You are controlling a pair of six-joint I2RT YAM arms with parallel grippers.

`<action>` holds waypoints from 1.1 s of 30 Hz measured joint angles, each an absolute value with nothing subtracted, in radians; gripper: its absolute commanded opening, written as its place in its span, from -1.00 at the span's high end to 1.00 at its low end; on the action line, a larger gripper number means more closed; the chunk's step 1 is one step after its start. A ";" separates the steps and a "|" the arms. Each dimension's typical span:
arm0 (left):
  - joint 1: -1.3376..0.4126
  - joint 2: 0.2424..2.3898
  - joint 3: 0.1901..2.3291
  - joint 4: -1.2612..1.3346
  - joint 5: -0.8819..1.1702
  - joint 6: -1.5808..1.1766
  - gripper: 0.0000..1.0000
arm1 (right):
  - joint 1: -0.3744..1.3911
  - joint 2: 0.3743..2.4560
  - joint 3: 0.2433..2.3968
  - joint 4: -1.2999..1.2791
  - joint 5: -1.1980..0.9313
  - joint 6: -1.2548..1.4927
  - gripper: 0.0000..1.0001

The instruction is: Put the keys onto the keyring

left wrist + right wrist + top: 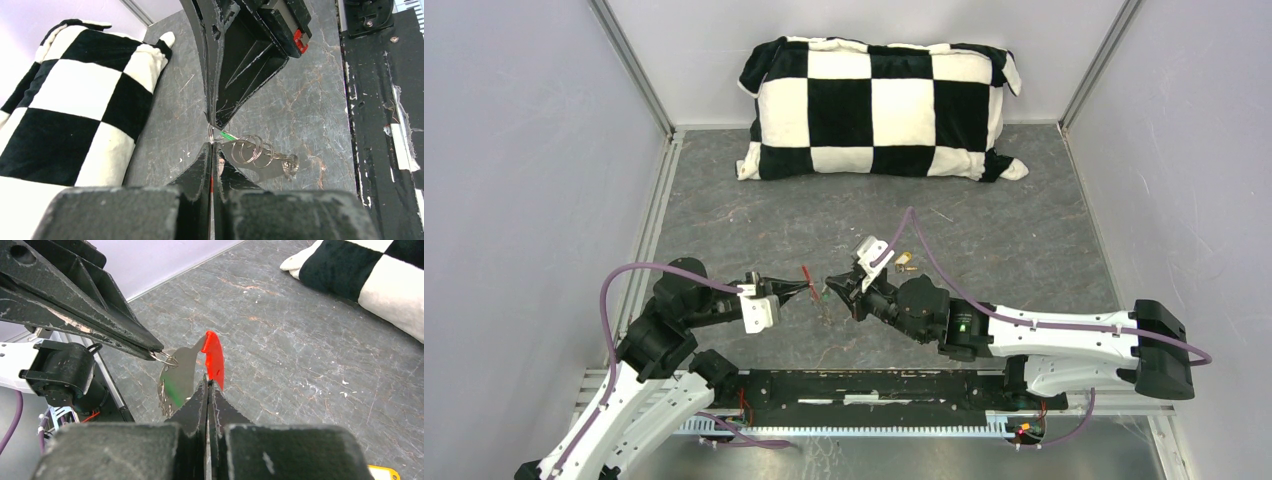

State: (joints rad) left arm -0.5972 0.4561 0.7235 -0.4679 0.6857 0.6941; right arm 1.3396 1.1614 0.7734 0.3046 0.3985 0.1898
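My left gripper (pixel 809 289) is shut, and its tips (pixel 156 350) pinch the thin silver ring of the keyring (pixel 165 358). The ring's red tag (pixel 214 359) stands upright just past my right gripper (pixel 207 384), which is shut a short way from the left one. A green key (pixel 229 135) sticks out sideways from the right tips (pixel 214 125), next to coiled silver rings (pixel 250 149) and a flat shiny metal piece (pixel 180 377). All of this hangs high above the table. The brass key (pixel 904 262) lies on the table behind the right wrist.
A black-and-white checkered pillow (pixel 879 105) lies along the back wall. The grey stone-pattern tabletop (pixel 1004 220) is fenced by white side walls. A black mounting rail (pixel 874 395) runs along the near edge between the arm bases.
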 measured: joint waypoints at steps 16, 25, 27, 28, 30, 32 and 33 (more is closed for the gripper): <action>-0.597 0.443 0.735 -0.534 0.885 1.012 0.96 | 1.332 0.954 0.618 0.340 0.405 0.174 0.99; -0.597 0.490 0.827 -0.543 1.060 1.045 0.96 | 1.332 0.849 0.601 0.311 0.419 0.134 1.00; -0.597 0.490 0.827 -0.544 1.084 1.045 0.96 | 1.332 0.845 0.601 0.306 0.413 0.123 1.00; -0.597 0.490 0.827 -0.544 1.094 1.045 0.96 | 1.332 0.844 0.601 0.300 0.408 0.117 1.00; -0.597 0.490 0.827 -0.544 1.110 1.045 0.96 | 1.332 0.844 0.601 0.284 0.397 0.105 1.00; -0.597 0.491 0.827 -0.544 1.123 1.045 0.96 | 1.332 0.845 0.602 0.271 0.392 0.097 1.00; -0.597 0.491 0.827 -0.544 1.131 1.045 0.96 | 1.332 0.845 0.602 0.265 0.389 0.091 0.99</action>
State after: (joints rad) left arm -0.5972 0.4908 0.8268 -0.5442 1.1305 1.0454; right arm 1.3323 0.8452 0.6018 0.2649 0.3889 0.0910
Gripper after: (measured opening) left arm 0.025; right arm 0.006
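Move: The green key in the right fingertips and the keyring pinched in the left ones are almost together: the keyring is about 4 cm left of the right hand and 1 cm back, level with it; the key is about 4 cm right of the left hand, 1 cm ahead and 1 cm lower. The red-handled plate hangs some 6 cm below the left hand, 2 cm to its right and straight beneath it front to back. The yellow key lies on the table roughly 15 cm ahead, 15 cm right and 24 cm below the right hand. Back and up, the left hand draws the keyring away from the green key, about 7 cm back and 4 cm up, turning clockwise by nearly 30 degrees with a roll. The right hand meanwhile backs off about 6 cm to the right, rising a little and then dipping slightly at the end. Both grippers stay shut on what they hold. ##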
